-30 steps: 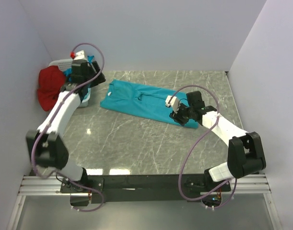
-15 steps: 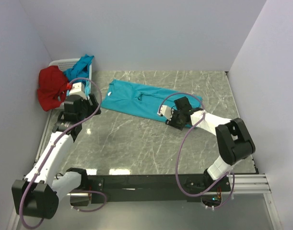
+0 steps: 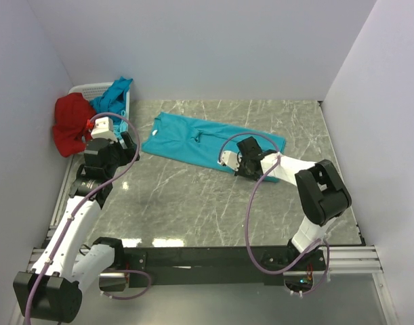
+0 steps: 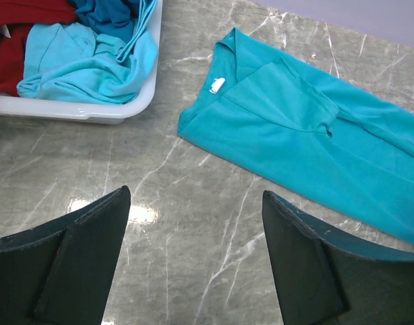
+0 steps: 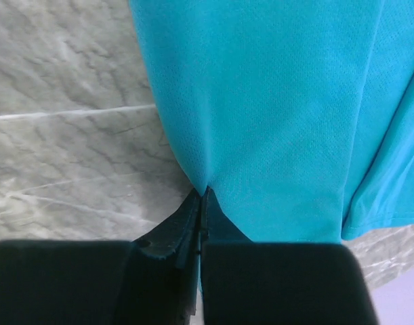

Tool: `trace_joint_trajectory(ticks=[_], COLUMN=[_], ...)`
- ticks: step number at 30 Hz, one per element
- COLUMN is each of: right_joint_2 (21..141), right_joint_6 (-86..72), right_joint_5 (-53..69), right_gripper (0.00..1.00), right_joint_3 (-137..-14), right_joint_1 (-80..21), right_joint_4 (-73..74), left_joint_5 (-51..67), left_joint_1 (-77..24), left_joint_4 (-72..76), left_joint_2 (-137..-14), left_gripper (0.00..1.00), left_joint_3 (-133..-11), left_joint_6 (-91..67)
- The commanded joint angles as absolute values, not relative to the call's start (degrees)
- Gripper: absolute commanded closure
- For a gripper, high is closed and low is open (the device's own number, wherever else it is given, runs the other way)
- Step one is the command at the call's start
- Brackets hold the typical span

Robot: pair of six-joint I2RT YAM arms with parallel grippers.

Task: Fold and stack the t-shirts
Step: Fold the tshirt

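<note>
A turquoise t-shirt (image 3: pixel 200 142) lies spread flat across the middle of the table, its collar and white label toward the left (image 4: pixel 220 84). My right gripper (image 3: pixel 235 164) is low at the shirt's near edge. Its jaws are shut, pinching a small peak of the turquoise cloth (image 5: pixel 261 101) at the tips (image 5: pixel 205 193). My left gripper (image 3: pixel 122 152) hovers open over bare table between the basket and the shirt, with nothing between its fingers (image 4: pixel 196 193). A red t-shirt (image 3: pixel 71 122) hangs over the basket's left side. More turquoise t-shirts (image 4: pixel 91 61) are bunched inside the basket.
The white plastic basket (image 3: pixel 91 88) stands in the far left corner against the walls, and its rim (image 4: pixel 125 112) shows in the left wrist view. Grey marble table top (image 3: pixel 193 203) lies in front of the shirt. Walls close in the left, back and right sides.
My right gripper came down onto the shirt's near edge and shut on the cloth. My left arm drew back from the basket toward the near side, its jaws widening slightly.
</note>
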State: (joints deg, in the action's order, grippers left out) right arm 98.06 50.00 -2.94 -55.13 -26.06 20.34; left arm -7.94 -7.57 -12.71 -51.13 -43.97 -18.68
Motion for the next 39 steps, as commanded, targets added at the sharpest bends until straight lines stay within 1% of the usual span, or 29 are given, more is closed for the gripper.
trace_joint_trajectory(ticks=[1, 5, 8, 9, 12, 13, 14, 15, 17, 18, 20, 21, 22, 23, 25, 26, 28, 29, 31, 32, 34, 35, 39], right_joint_2=[98.53, 95.99, 91.25, 90.45, 88.07, 87.46, 86.41, 86.05, 85.17, 84.56, 82.54, 82.53, 82.96, 84.97, 87.88, 91.81, 97.0, 103.38, 109.66, 114.82, 119.86, 124.15, 130.51], right_joint_6=[49.13, 48.6, 46.33, 44.32, 40.36, 39.73, 39.2, 39.2, 39.37, 39.46, 40.25, 40.69, 40.69, 40.17, 37.81, 36.05, 27.55, 21.07, 15.85, 9.73, 5.47, 1.71, -4.12], right_joint_5=[-5.18, -4.4, -1.42, -0.71, 3.24, 5.95, 7.28, 8.34, 9.84, 9.23, 9.14, 10.71, 12.64, 17.18, 21.34, 23.53, 27.68, 28.21, 31.37, 31.46, 31.29, 31.29, 30.67], right_gripper=[1.0, 1.0, 1.0, 1.0, 1.0, 0.95, 0.78, 0.67, 0.53, 0.52, 0.47, 0.46, 0.46, 0.46, 0.46, 0.46, 0.46, 0.46, 0.46, 0.46, 0.46, 0.46, 0.46], right_joint_3=[-56.95, -55.03, -50.55, -49.75, -47.73, -47.72, -48.77, -49.74, -53.94, -55.1, -58.77, -60.45, -62.56, -67.1, -71.35, -75.2, -79.87, -86.24, -92.34, -97.25, -102.63, -107.44, -113.29], right_joint_1=[-27.77, -30.67, -37.33, -41.88, -51.2, -52.72, -54.04, -54.84, -55.19, -54.93, -51.96, -50.2, -45.05, -42.39, -36.5, -30.99, -26.74, -23.24, -20.49, -19.43, -17.32, -16.79, -15.12], right_joint_4=[23.9, 28.29, 32.68, 33.83, 37.17, 37.79, 38.49, 39.54, 43.06, 43.5, 43.16, 43.07, 43.33, 43.5, 41.41, 40.09, 37.1, 37.26, 38.14, 37.8, 38.84, 39.28, 38.16], left_joint_5=[-8.44, -7.82, -6.95, -6.51, -5.8, -5.63, -5.63, -5.62, -5.45, -5.36, -5.27, -5.27, -5.27, -5.36, -5.36, -5.27, -4.92, -4.92, -4.66, -4.57, -4.4, -4.39, -3.78], left_joint_1=[-7.56, -7.56, -7.47, -7.56, -7.56, -7.56, -7.47, -7.47, -7.47, -7.56, -7.56, -7.47, -7.56, -7.47, -7.47, -7.47, -7.47, -7.47, -7.47, -7.47, -7.47, -7.47, -7.38], left_joint_4=[-10.46, -10.46, -10.2, -10.2, -10.28, -10.2, -10.28, -10.37, -10.37, -10.37, -10.37, -10.28, -10.28, -10.28, -10.28, -10.37, -10.46, -10.46, -10.46, -10.46, -10.37, -10.46, -10.28], left_joint_2=[-49.75, -49.66, -49.48, -49.48, -49.74, -49.75, -49.83, -49.92, -50.01, -50.01, -50.01, -50.1, -50.18, -50.27, -50.54, -50.71, -51.15, -51.33, -51.68, -51.77, -52.12, -52.21, -53.08], left_gripper=[0.16, 0.16, 0.16, 0.16, 0.16, 0.16, 0.16, 0.16, 0.16, 0.16, 0.16, 0.16, 0.16, 0.16, 0.16, 0.16, 0.16, 0.16, 0.17, 0.17, 0.17, 0.17, 0.17], left_joint_3=[-44.21, -44.3, -44.21, -44.3, -44.3, -44.38, -44.38, -44.38, -44.3, -44.3, -44.21, -44.21, -44.3, -44.38, -44.3, -44.38, -44.47, -44.47, -44.65, -44.65, -44.74, -44.74, -45.09], left_joint_6=[-17.58, -17.67, -17.67, -17.75, -17.84, -17.75, -17.75, -17.67, -17.67, -17.58, -17.49, -17.4, -17.4, -17.32, -17.23, -17.05, -16.88, -16.79, -16.7, -16.61, -16.44, -16.35, -16.17])
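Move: The right hand is pinching the folded t-shirt's near edge at table height; bare marble, where the edge is to go, lies about 16 cm back and 9 cm left. The t-shirt's middle is roughly 10 cm ahead and 9 cm left of this hand, its right end 5 cm ahead and 15 cm right. From the left hand, the same bare marble lies about 17 cm back, 25 cm right and 22 cm below. The right hand drags the pinched edge about 15 cm back and left, opens, then arcs forward over the t-shirt. ##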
